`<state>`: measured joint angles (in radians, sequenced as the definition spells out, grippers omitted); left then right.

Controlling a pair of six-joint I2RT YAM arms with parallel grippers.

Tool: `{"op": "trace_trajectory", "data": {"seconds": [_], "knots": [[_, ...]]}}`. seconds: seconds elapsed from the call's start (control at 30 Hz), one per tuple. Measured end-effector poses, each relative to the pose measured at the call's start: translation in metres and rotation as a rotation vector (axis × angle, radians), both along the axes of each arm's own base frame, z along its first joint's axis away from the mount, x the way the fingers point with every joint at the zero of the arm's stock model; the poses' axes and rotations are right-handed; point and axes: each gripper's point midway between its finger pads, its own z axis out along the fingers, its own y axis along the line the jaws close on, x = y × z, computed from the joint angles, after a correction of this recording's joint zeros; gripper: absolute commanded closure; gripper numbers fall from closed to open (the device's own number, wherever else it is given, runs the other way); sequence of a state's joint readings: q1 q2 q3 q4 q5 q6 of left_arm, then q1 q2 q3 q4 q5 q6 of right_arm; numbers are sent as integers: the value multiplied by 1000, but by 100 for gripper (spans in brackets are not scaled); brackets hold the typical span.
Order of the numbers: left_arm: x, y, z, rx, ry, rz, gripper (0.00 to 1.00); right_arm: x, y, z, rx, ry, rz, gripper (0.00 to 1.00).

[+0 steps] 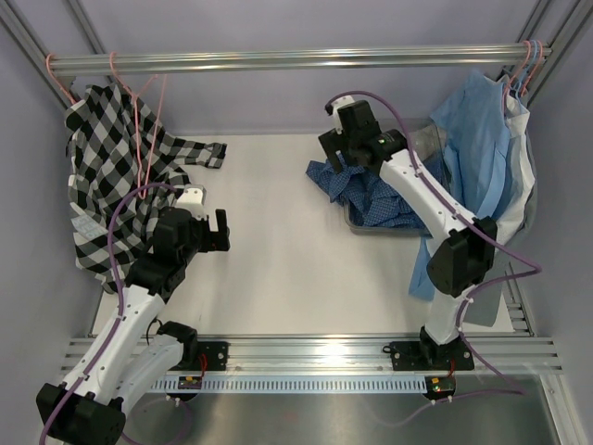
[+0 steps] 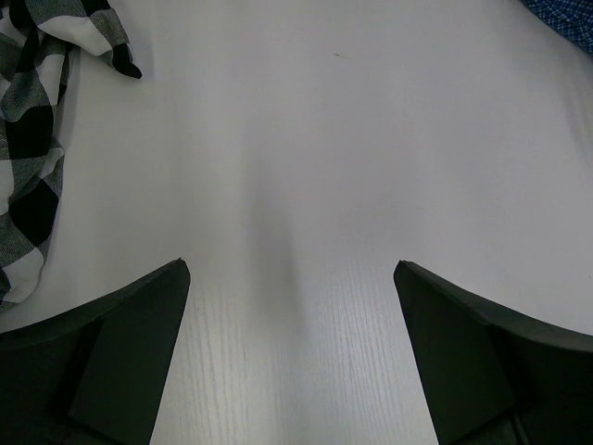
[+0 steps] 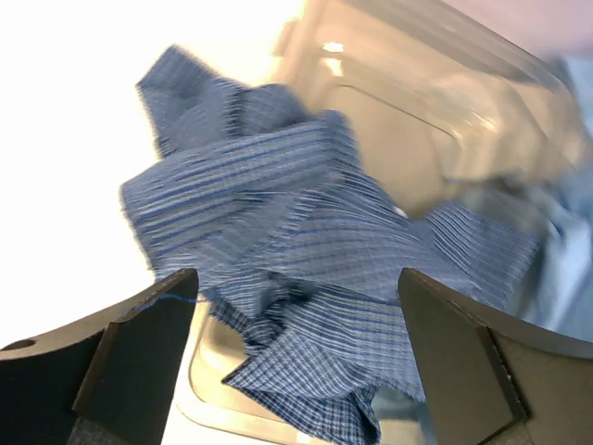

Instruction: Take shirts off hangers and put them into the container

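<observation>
A black-and-white check shirt hangs at the left on a pink hanger hooked over the rail; its edge shows in the left wrist view. The dark blue shirt lies crumpled in the clear container, spilling over its left rim. Directly above that shirt my right gripper is open and holds nothing, with the container's wall behind. My left gripper is open over bare table, to the right of the check shirt.
Light blue and white garments hang at the right on pink hangers, beside and behind the container. The metal rail spans the back. A corner of blue cloth shows at the far right of the left wrist view.
</observation>
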<state>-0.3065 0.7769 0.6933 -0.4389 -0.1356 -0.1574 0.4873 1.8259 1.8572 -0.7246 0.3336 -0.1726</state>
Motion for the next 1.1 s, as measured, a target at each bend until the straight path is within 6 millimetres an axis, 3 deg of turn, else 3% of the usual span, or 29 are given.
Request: {"op": "trace_trajectory", "data": {"seconds": [0.13, 0.27, 0.4, 0.5, 0.53, 0.6, 0.63, 0.77, 0.97, 1.07, 1.1], "knots": [[0, 0, 0, 0, 0, 0, 1, 8, 33, -27, -50, 48, 119, 1], [0, 0, 0, 0, 0, 0, 1, 21, 47, -63, -92, 110, 169, 1], [0, 0, 0, 0, 0, 0, 1, 25, 53, -97, -120, 173, 204, 11], [0, 0, 0, 0, 0, 0, 1, 26, 53, -110, -140, 195, 214, 26], [0, 0, 0, 0, 0, 0, 1, 27, 53, -113, -147, 199, 214, 37], [0, 0, 0, 0, 0, 0, 1, 28, 51, -115, -163, 201, 210, 52], [0, 0, 0, 0, 0, 0, 1, 28, 49, -116, -171, 200, 208, 68], [0, 0, 0, 0, 0, 0, 1, 34, 44, -113, -196, 167, 182, 100], [0, 0, -1, 2, 5, 0, 1, 32, 19, -104, -237, 128, 97, 100], [0, 0, -1, 2, 5, 0, 1, 33, -12, -86, -211, 95, -11, 100], [0, 0, -2, 2, 6, 0, 1, 35, -34, -74, -191, 73, -85, 100]]}}
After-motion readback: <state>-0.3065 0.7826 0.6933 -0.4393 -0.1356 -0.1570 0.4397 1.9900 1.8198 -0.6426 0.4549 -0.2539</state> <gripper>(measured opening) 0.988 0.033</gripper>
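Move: The loose part of the blue checked shirt, spilling over the container's left rim, lies about 4 cm ahead of the right gripper, 5 cm to its left and 12 cm below. The shirt's main heap sits roughly 8 cm to this gripper's right, 2 cm back and 14 cm down; the container's middle is some 13 cm right, 3 cm ahead and 17 cm down. From the left gripper, the loose part lies around 20 cm ahead, 22 cm right and 6 cm lower. Drop the open right gripper about 11 cm onto the loose part of the blue shirt, easing left and slightly forward on the way. Shut the fingers fully to pinch a fold of the cloth, then, keeping hold, draw it back to the right some 8 cm while rising about 4 cm, in towards the container. ##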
